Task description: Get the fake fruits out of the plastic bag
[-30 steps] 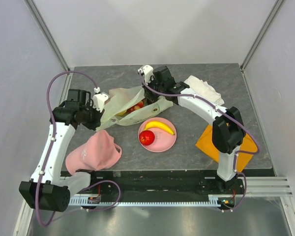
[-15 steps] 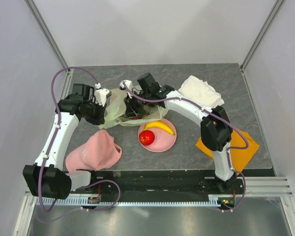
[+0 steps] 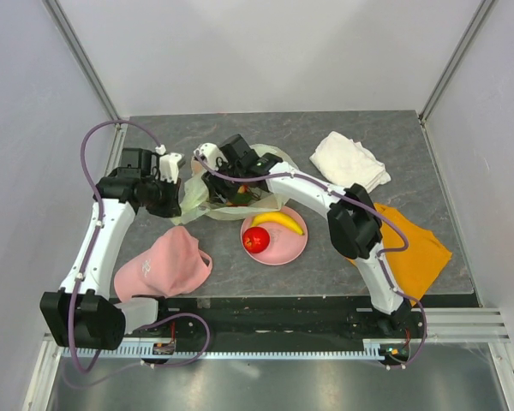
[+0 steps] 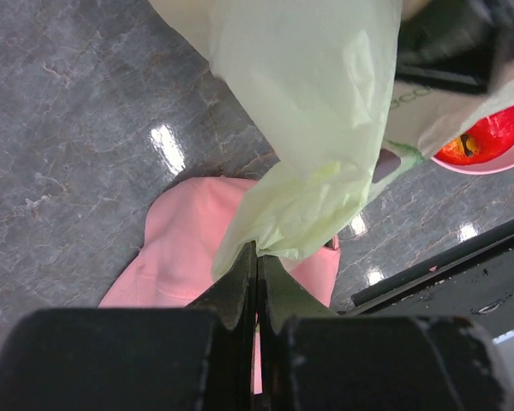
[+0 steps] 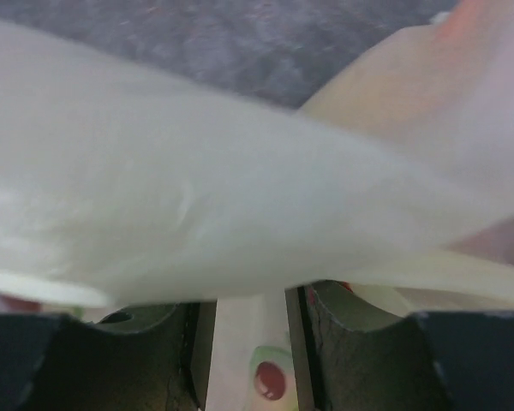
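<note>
The pale yellow-green plastic bag (image 3: 259, 193) lies bunched at mid-table. My left gripper (image 3: 170, 174) is shut on the bag's left edge, and in the left wrist view the film (image 4: 313, 128) hangs from the closed gripper (image 4: 257, 254). My right gripper (image 3: 212, 164) reaches into the bag's left part. In the right wrist view its gripper (image 5: 244, 300) has its jaws apart, with bag film (image 5: 197, 214) draped over the tips. A bit of red fruit (image 3: 239, 200) shows in the bag. A red apple (image 3: 255, 240) and a yellow banana (image 3: 279, 221) lie on the pink plate (image 3: 293, 248).
A pink cap (image 3: 163, 265) lies at the front left, under the held bag edge in the left wrist view (image 4: 188, 257). A white folded cloth (image 3: 349, 161) sits at the back right. An orange cloth (image 3: 415, 250) lies at the right, partly under the right arm.
My right arm has swung left, from the bag's middle to its left part. The bag has bunched up. My left gripper has kept its hold and shifted slightly.
</note>
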### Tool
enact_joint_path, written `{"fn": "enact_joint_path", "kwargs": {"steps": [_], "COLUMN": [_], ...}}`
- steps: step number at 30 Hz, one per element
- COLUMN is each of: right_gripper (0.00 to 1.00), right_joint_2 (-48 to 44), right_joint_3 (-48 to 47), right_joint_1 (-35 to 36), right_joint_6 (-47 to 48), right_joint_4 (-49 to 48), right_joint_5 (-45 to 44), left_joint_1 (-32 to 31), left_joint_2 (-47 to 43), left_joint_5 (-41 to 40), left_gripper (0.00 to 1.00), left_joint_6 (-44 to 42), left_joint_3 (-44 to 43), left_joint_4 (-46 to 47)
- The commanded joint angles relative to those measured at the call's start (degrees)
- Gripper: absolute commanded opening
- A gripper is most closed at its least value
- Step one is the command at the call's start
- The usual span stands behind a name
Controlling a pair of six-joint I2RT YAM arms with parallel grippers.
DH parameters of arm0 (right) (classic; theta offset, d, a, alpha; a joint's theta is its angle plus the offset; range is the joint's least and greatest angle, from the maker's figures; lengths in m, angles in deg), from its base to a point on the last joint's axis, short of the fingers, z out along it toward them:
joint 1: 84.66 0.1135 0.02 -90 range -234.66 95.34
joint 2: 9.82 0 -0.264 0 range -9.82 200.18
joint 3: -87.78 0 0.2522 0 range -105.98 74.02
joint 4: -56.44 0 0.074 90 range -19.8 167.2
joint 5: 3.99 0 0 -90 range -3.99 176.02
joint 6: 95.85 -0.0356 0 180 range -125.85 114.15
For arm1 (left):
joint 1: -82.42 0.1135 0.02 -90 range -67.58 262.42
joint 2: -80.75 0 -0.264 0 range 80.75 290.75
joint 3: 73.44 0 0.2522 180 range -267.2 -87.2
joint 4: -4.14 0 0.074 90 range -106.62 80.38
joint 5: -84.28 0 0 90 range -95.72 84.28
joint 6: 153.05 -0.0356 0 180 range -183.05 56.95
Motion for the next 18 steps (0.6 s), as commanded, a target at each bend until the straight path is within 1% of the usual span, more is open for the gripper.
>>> {"fn": "enact_joint_path", "kwargs": {"steps": [1, 3, 4, 5, 6, 7, 8, 11, 18], "right_gripper": [0.44, 0.48, 0.53, 0.60, 0.75, 0.82, 0.85, 0.86, 0.86], "right_joint_2": [3.94, 6.05, 6.76, 7.98, 8.52, 9.74, 10.10, 10.63, 9.05], "right_joint_3": [-6.21, -7.44, -8.76, -9.29, -10.51, -11.31, -11.84, -12.64, -9.83], "right_joint_1": [-0.57, -0.57, -0.66, -0.57, -0.66, -0.57, -0.57, -0.66, -0.66], "right_joint_6": [-2.61, -3.41, -3.67, -3.93, -4.55, -4.55, -4.38, -4.29, -5.08], "right_joint_4": [-2.39, -2.92, -3.27, -3.80, -4.06, -4.06, -4.06, -3.98, -3.45], "right_joint_5": [-9.68, -11.26, -12.14, -13.54, -15.56, -16.10, -16.10, -15.93, -15.40], "left_joint_1": [0.30, 0.30, 0.30, 0.30, 0.30, 0.30, 0.30, 0.30, 0.30], "left_joint_2": [-1.21, -1.12, -1.03, -0.94, -0.94, -0.94, -1.03, -1.29, -1.21], "left_joint_5": [2.16, 2.43, 2.69, 2.78, 2.87, 3.22, 3.39, 4.27, 7.70], "left_gripper": [0.02, 0.02, 0.02, 0.01, 0.02, 0.02, 0.02, 0.02, 0.02], "left_joint_6": [1.95, 1.77, 1.77, 1.69, 1.51, 1.34, 1.16, 0.63, 0.72], "left_joint_3": [1.83, 2.09, 2.27, 2.27, 2.36, 2.45, 2.45, 2.89, 3.33], "left_joint_4": [0.83, 0.74, 0.74, 0.57, 0.48, 0.39, -0.13, -0.31, -0.22]}}
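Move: The cluster of strawberries in the bag lies about 7 cm ahead of my right hand, some 2 cm to its left and 6 cm below. The apple on the plate is roughly 10 cm back and 11 cm to the right of that hand, and the banana about 5 cm back and 18 cm to the right, both about 8 cm lower. From my left hand, the strawberries are some 14 cm ahead, 8 cm right and 11 cm down. With the right hand I reach about 6.5 cm forward and 4 cm down inside the bag to the strawberries, turning some 15 degrees clockwise and spreading the half-open fingers nearly wide, then hold there. My left hand keeps its pinch on the bag's edge and draws it roughly 2 cm down, back and a little right. ##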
